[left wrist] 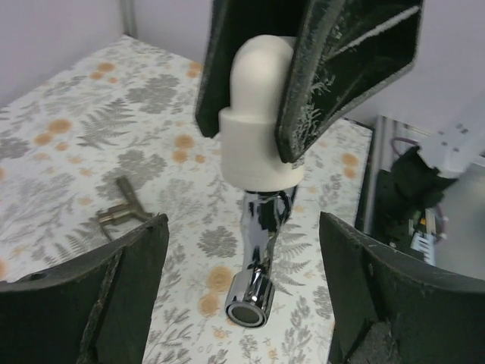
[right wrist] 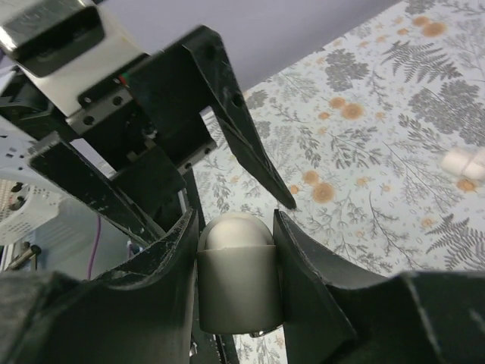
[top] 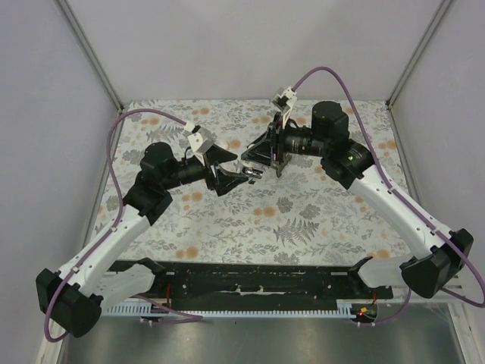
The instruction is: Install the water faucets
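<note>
A chrome water faucet [left wrist: 261, 250] hangs above the table, its top end seated in a white domed fitting [left wrist: 258, 114]. My right gripper [right wrist: 235, 227] is shut on that fitting [right wrist: 235, 288], one finger [left wrist: 341, 68] on each side of it. My left gripper [left wrist: 242, 254] is open, and the faucet's spout points down between its two fingers without touching either. In the top view both grippers, the left [top: 236, 176] and the right [top: 258, 158], meet over the middle of the table with the faucet [top: 250, 174] between them.
A small brass T-shaped part [left wrist: 125, 208] lies on the flowered tablecloth [left wrist: 68, 121] to the right of the faucet. Small white pieces [right wrist: 466, 163] lie on the cloth at the right of the right wrist view. A black rail [top: 258, 280] runs along the near edge.
</note>
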Tool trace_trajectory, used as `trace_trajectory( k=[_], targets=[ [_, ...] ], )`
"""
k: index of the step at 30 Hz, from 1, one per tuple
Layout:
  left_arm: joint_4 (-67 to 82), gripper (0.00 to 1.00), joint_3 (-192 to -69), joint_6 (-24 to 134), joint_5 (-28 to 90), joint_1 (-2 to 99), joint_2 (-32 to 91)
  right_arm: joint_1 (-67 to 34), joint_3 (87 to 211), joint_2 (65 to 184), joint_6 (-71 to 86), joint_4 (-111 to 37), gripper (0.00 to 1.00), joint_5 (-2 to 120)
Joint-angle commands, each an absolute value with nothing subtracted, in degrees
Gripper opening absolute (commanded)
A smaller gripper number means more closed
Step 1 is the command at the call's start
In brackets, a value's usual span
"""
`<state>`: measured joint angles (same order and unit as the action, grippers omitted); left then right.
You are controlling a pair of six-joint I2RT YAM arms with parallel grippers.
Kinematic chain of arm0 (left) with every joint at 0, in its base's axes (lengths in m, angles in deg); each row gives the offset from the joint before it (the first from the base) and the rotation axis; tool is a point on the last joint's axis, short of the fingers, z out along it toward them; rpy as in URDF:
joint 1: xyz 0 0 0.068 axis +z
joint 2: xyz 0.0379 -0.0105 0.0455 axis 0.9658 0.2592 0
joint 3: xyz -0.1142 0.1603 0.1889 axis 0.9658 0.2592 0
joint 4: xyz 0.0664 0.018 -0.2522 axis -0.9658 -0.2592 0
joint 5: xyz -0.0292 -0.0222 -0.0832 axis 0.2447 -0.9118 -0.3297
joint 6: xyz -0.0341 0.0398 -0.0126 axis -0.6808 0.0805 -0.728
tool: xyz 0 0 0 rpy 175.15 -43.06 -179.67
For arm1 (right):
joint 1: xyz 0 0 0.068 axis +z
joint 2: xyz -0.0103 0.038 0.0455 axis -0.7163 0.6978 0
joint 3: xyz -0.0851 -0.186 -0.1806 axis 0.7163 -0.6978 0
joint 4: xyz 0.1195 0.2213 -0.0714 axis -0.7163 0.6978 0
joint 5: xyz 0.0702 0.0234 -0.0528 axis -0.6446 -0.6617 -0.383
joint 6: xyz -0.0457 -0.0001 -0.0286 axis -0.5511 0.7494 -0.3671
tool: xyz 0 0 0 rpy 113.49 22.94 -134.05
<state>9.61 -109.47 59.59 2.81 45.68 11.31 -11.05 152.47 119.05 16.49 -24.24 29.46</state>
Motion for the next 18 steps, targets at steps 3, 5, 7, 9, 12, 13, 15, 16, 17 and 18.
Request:
trace_trajectory(
  k=[3, 5, 7, 9, 12, 13, 15, 16, 17, 18],
  targets=[
    [18.61, 0.83, -111.91, 52.81, -14.67, 46.06, 15.48, -11.21, 157.29, 120.32, 18.04, -32.0, 0.0, 20.09],
    [20.2, 0.8, -111.91, 51.05, -15.91, 46.06, 16.8, -11.21, 157.46, 121.02, 18.39, -32.36, 0.0, 19.3],
    [21.87, 0.76, -111.82, 49.03, -16.27, 46.06, 18.12, -11.21, 157.55, 121.46, 19.09, -33.32, 0.0, 18.42],
    [22.49, 0.68, -111.91, 48.06, -16.0, 46.06, 18.56, -11.12, 157.47, 121.99, 19.79, -34.64, 0.0, 17.63],
    [22.67, 0.42, -111.65, 47.44, -12.94, 45.98, 18.13, -11.12, 157.29, 122.52, 19.97, -34.82, 0.0, 18.07],
    [22.58, 0.3, -111.56, 47.7, -11.53, 45.98, 17.77, -11.12, 157.29, 122.52, 19.45, -34.04, 0.0, 18.68],
    [19.35, 0.07, -111.38, 49.37, -6.19, 45.97, 16.46, -11.21, 157.29, 122.17, 18.04, -31.84, 0.0, 21.65],
    [17.5, 0.02, -111.47, 50.85, -2.85, 45.71, 15.67, -11.21, 157.38, 121.99, 17.25, -29.74, 0.0, 24.63],
    [14.87, 0.02, -111.64, 52.87, 1.01, 45.28, 14.88, -11.12, 157.46, 121.73, 16.55, -28.16, 0.0, 27.71],
    [12.5, 0.02, -111.73, 54.98, 5.75, 44.05, 14.09, -10.86, 157.47, 121.64, 16.2, -26.23, 0.0, 32.7]
  ],
)
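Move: The chrome faucet, hanging under the white cap in the right fingers, lies about 4 cm to the right of the open left hand, 1 cm back and 2 cm lower. The white cap is some 3 cm farther out than the faucet, 1 cm to its right and 4 cm above it. The T-shaped fitting is on the table roughly 11 cm ahead and 11 cm right of the left hand, 24 cm down. From the right hand the faucet is about 3 cm back, 1 cm left and 4 cm below. The chrome faucet is taken from its left side: the left hand slides in to the right and back, about 3.5 cm with an easing forward at the end, turning clockwise some 15 degrees and tipping slightly. The wide-open fingers close around the neck below the white cap and pinch it. The right hand keeps its hold on the cap, bringing it about 2 cm left and slightly up, towards the left hand. ##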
